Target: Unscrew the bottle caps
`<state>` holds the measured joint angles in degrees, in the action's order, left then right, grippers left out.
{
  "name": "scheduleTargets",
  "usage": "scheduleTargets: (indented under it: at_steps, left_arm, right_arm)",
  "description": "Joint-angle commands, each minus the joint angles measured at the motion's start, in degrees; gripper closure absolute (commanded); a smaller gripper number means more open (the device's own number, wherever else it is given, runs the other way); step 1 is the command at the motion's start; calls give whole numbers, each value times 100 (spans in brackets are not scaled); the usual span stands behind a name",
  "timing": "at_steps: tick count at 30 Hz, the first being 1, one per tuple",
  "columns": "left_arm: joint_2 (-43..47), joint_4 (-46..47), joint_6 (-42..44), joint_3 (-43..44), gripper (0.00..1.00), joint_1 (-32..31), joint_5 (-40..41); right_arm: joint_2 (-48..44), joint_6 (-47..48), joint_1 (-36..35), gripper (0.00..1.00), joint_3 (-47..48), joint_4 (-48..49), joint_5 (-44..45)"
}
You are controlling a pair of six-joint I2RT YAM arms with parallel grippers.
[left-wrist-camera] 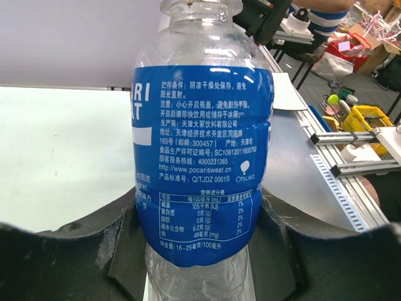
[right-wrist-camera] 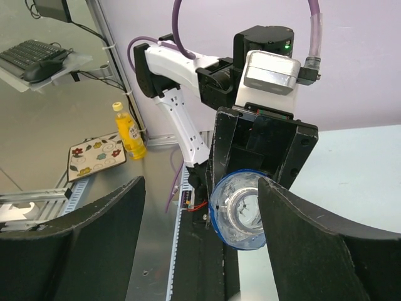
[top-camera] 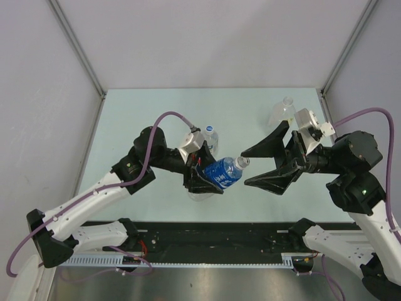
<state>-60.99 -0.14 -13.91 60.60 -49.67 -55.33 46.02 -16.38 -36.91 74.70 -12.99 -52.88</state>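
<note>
My left gripper is shut on a small clear bottle with a blue label, held tilted with its neck pointing right. In the left wrist view the black fingers clamp the lower part of the bottle. My right gripper stands open, one finger on each side of the neck and apart from it. The right wrist view looks straight into the bottle's bare mouth, between my right gripper's spread fingers. No cap shows on the held bottle in any view.
A second clear bottle stands just behind the left wrist. Another clear bottle lies at the back right of the pale green table. Grey walls close in the back and sides. A yellow bottle stands off the table.
</note>
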Motion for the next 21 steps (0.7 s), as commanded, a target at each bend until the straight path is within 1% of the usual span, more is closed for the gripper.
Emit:
scheduleTargets:
  at_steps: [1, 4, 7, 8, 10, 11, 13, 14, 16, 17, 19, 20, 21]
  left_arm:
    - [166, 190, 46, 101, 100, 45, 75]
    - [184, 190, 55, 93, 100, 45, 119]
    - [202, 155, 108, 75, 100, 45, 242]
    - [210, 146, 117, 66, 100, 45, 294]
    - [272, 128, 161, 14, 100, 45, 523]
    - [289, 128, 169, -21, 100, 45, 610]
    - [360, 102, 213, -65, 100, 45, 988]
    - [386, 85, 231, -83, 100, 45, 1111]
    - [404, 49, 275, -101, 100, 45, 1524]
    - [421, 58, 292, -118, 100, 45, 1656]
    - [430, -144, 345, -136, 100, 45, 2015]
    - [448, -161, 354, -171, 100, 45, 2165]
    - [457, -214, 371, -197, 100, 45, 2323]
  right_arm:
    - [30, -93, -10, 24, 203, 25, 138]
    - [4, -67, -18, 24, 203, -19, 260]
    - [-32, 56, -10, 24, 203, -142, 690]
    - [-75, 74, -18, 24, 203, -186, 1144]
    - [-128, 196, -10, 24, 203, -370, 1700]
    - [-163, 223, -10, 25, 203, -431, 2294]
    - [-172, 284, -18, 25, 194, -651, 2982]
    - [-164, 276, -10, 25, 194, -747, 3716]
    - [-163, 258, -10, 26, 89, -941, 4424]
    - [-164, 250, -10, 26, 19, -1020, 4984]
    - [-190, 188, -10, 26, -147, -1056, 5549]
    - [-199, 153, -10, 26, -192, -1082, 6013]
    - [-199, 127, -18, 25, -227, -1109, 6227]
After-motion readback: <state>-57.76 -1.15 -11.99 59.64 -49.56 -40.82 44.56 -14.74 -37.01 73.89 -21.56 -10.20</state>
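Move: The uncapped blue-label bottle is in the left hand, its middle about 4 cm right, 2 ahead and 2 above that hand; from the right hand it lies some 11 cm left, 2 ahead and 7 lower. Far below the right hand stand the red-capped bottle, roughly 15 cm ahead and 14 left, the blue-capped bottle, 25 ahead and 11 left, and the large bottle, 36 ahead and 17 right. Open right hand leaves the uncapped bottle, 12 cm forward and right, turning 40° clockwise; left follows 4 cm. ##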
